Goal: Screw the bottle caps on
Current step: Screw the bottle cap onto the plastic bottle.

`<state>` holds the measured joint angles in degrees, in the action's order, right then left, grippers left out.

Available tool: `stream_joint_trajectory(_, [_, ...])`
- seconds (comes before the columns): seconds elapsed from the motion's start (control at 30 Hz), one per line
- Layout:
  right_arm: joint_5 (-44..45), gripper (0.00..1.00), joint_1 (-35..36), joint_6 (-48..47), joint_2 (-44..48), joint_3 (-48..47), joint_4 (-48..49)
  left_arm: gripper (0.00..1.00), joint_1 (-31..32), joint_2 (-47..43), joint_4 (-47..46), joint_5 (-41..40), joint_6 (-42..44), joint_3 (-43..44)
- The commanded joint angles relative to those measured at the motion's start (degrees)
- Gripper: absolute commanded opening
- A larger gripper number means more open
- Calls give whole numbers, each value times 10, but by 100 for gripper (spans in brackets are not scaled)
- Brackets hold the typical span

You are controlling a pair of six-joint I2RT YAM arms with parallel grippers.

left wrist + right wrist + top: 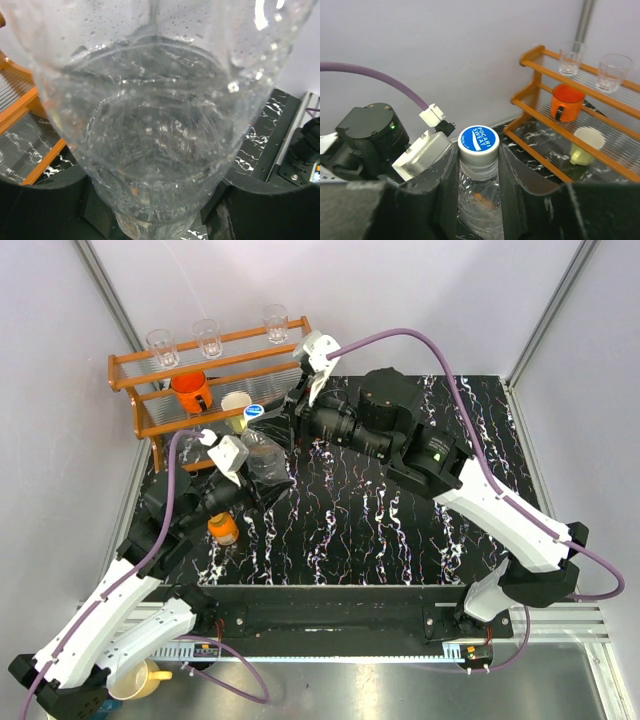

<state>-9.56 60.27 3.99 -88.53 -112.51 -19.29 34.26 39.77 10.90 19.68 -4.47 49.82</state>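
A clear plastic bottle point(262, 455) leans at the left of the black marbled mat, and my left gripper point(252, 478) is shut on its body. In the left wrist view the bottle point(160, 125) fills the picture, with the left gripper point(157, 210) black on both sides of it. A blue-topped, white-rimmed cap point(478, 142) sits on the bottle's neck point(477, 200). My right gripper point(478, 156) is shut on the cap's sides, and from above the right gripper point(270, 416) meets the cap point(254, 411). A short orange bottle point(223, 529) stands by the left arm. I cannot tell its cap from its body.
A wooden rack point(215, 370) stands at the back left with three clear glasses point(208, 337), an orange mug point(190, 390) and a pale cup point(237, 405). A yellow mug point(140, 680) sits off the mat at the near left. Grey walls close in the sides.
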Motion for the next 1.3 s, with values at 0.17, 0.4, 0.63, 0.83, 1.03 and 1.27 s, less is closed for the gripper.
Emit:
stream_joint_trajectory(0.17, [93,74,45,-13,11,21,-95,0,-2,-14,-48,-30,24,28])
stream_joint_trajectory(0.4, [116,100,45,3,75,28,-73,0,-9,-22,-63,9,-5,18])
stream_joint_trajectory(0.63, [-51,100,37,-37,131,47,-68,0,-13,-22,-100,131,-40,2])
stream_joint_trajectory(0.83, [-296,100,-44,-73,139,51,-45,0,-11,-5,-244,412,-165,-30])
stream_joint_trajectory(1.03, [-490,100,-86,-4,120,69,79,0,19,15,-232,493,-178,-25])
stream_joint_trajectory(1.27, [-564,99,-89,58,34,-4,117,0,36,36,-206,501,-150,-12])
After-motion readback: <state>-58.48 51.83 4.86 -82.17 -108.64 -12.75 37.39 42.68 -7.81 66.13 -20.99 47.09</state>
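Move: The right fingers are still shut on the white-and-blue cap, right at their hand point, where it sits on the plastic bottle's neck. The cap is some 15 cm above the left hand, which holds the bottle low on its body. From the right hand, the orange bottle stands about 12 cm left, level fore and aft and 42 cm down; the cup on the rack about 27 cm farther out, 12 cm left and 38 cm lower. Turning on only a few degrees against each other at first, the hands then part: the right fingers open wide, freeing the cap. The right hand dips, then rises and swings back about 11 cm and rightward, turning counter-clockwise some 40 degrees until its open fingers stand either side of the cap again. The left keeps its grip, drawing the bottle back roughly 14 cm and a little right while turning it clockwise. ##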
